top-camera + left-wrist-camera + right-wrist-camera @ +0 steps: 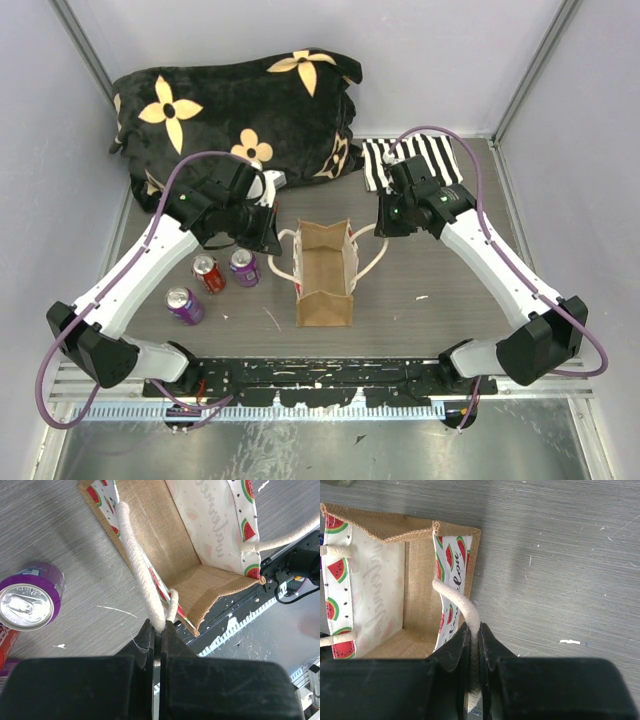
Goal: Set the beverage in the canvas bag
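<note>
The canvas bag (324, 308) stands open-mouthed at the table's middle, tan inside with a watermelon print on the outside of its white side panels. My left gripper (274, 243) is shut on the bag's left cream rope handle (137, 560). My right gripper (381, 228) is shut on the right rope handle (456, 599). The two handles are drawn apart and the bag's inside (417, 595) shows nothing in it. Three beverage cans stand left of the bag: a red one (208, 272), a purple one (244, 266) right beside it, and another purple one (185, 305) nearer the front.
A big black plush item with yellow flowers (240, 110) fills the back left. A black-and-white striped cloth (420, 160) lies at the back right. The arms' black base rail (320, 378) runs along the near edge. The nearest purple can (30, 597) sits just left of my left fingers.
</note>
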Tool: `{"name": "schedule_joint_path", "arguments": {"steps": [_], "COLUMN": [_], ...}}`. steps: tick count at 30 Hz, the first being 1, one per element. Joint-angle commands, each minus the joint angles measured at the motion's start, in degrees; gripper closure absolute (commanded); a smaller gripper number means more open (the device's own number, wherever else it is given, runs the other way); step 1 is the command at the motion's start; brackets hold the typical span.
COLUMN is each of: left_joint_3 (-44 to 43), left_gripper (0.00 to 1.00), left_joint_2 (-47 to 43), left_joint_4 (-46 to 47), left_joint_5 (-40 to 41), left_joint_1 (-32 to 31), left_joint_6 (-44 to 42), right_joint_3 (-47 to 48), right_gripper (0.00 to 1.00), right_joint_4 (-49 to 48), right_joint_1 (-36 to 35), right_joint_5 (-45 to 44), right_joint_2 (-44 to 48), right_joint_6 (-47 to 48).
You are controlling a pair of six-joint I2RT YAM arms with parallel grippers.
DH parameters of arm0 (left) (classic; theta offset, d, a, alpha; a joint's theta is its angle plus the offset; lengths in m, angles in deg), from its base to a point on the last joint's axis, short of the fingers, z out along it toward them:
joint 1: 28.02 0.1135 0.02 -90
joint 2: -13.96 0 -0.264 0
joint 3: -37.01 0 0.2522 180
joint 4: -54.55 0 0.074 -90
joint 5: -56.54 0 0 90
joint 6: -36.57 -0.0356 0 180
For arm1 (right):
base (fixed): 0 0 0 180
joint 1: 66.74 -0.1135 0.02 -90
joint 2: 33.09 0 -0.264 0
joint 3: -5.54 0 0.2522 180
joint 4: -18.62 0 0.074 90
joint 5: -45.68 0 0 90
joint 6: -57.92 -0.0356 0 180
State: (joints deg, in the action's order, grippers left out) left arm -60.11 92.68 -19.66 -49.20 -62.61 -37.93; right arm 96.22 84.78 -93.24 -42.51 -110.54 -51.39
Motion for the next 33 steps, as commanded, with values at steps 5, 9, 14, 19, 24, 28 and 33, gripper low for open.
{"name": "schedule_joint_path", "arguments": {"steps": [5,9,14,19,24,28,33], "left_joint_3": [3.3,2.2,-2.7,-8.6,-11.2,-10.8,-1.8], "left_gripper": [0.83,0.29,0.08,0.02,0.02,0.02,0.02], "left_joint_2": [-3.4,-3.0,-2.6,-2.8,-4.0,-2.9,-3.7], "left_joint_4": [0.1,2.0,3.5,3.6,6.9,7.4,14.5], "left_joint_5": [-1.5,-1.0,-0.2,1.0,1.4,1.1,2.9], "left_joint_1": [0.5,1.2,1.7,4.1,15.3,24.8,33.2], "left_joint_6": [0.2,-0.3,-2.4,-5.4,-6.4,-9.0,-11.2], "right_joint_3": [0.2,-1.0,-0.8,2.2,5.4,4.9,2.3], "right_gripper": [0.82,0.55,0.16,0.00,0.00,0.00,0.00], "right_joint_4": [-2.7,-6.4,-11.6,-14.2,-11.8,-11.3,-12.0], "right_joint_1": [0.2,0.2,0.2,0.2,0.8,2.0,3.7], "right_joint_5": [2.1,2.8,1.5,-3.1,-11.7,-13.3,-12.4], "right_joint_2": [1.0,4.0,8.1,11.4,12.0,12.0,12.0], "right_joint_6": [0.9,-0.5,-1.1,0.2,4.0,5.7,5.6]}}
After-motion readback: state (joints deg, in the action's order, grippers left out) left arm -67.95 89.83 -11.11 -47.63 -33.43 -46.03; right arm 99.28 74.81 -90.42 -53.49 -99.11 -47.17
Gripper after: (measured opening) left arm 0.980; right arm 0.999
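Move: Each hand still grips a handle of the canvas bag, whose middle is about 10 cm right of the left hand, and 11 cm left and 5 back from the right. From the left hand, the green bottle is some 12 cm ahead, 16 left; the clear bottle 13 ahead, 6 left; purple can 3 ahead, 7 left; red can 1 ahead, 15 left. The green bottle lies roughly 9 ahead, 37 left of the right hand. Both hands open off the handles, rising about 10 cm; left swings forward-left some 18 cm towards the green bottle. ##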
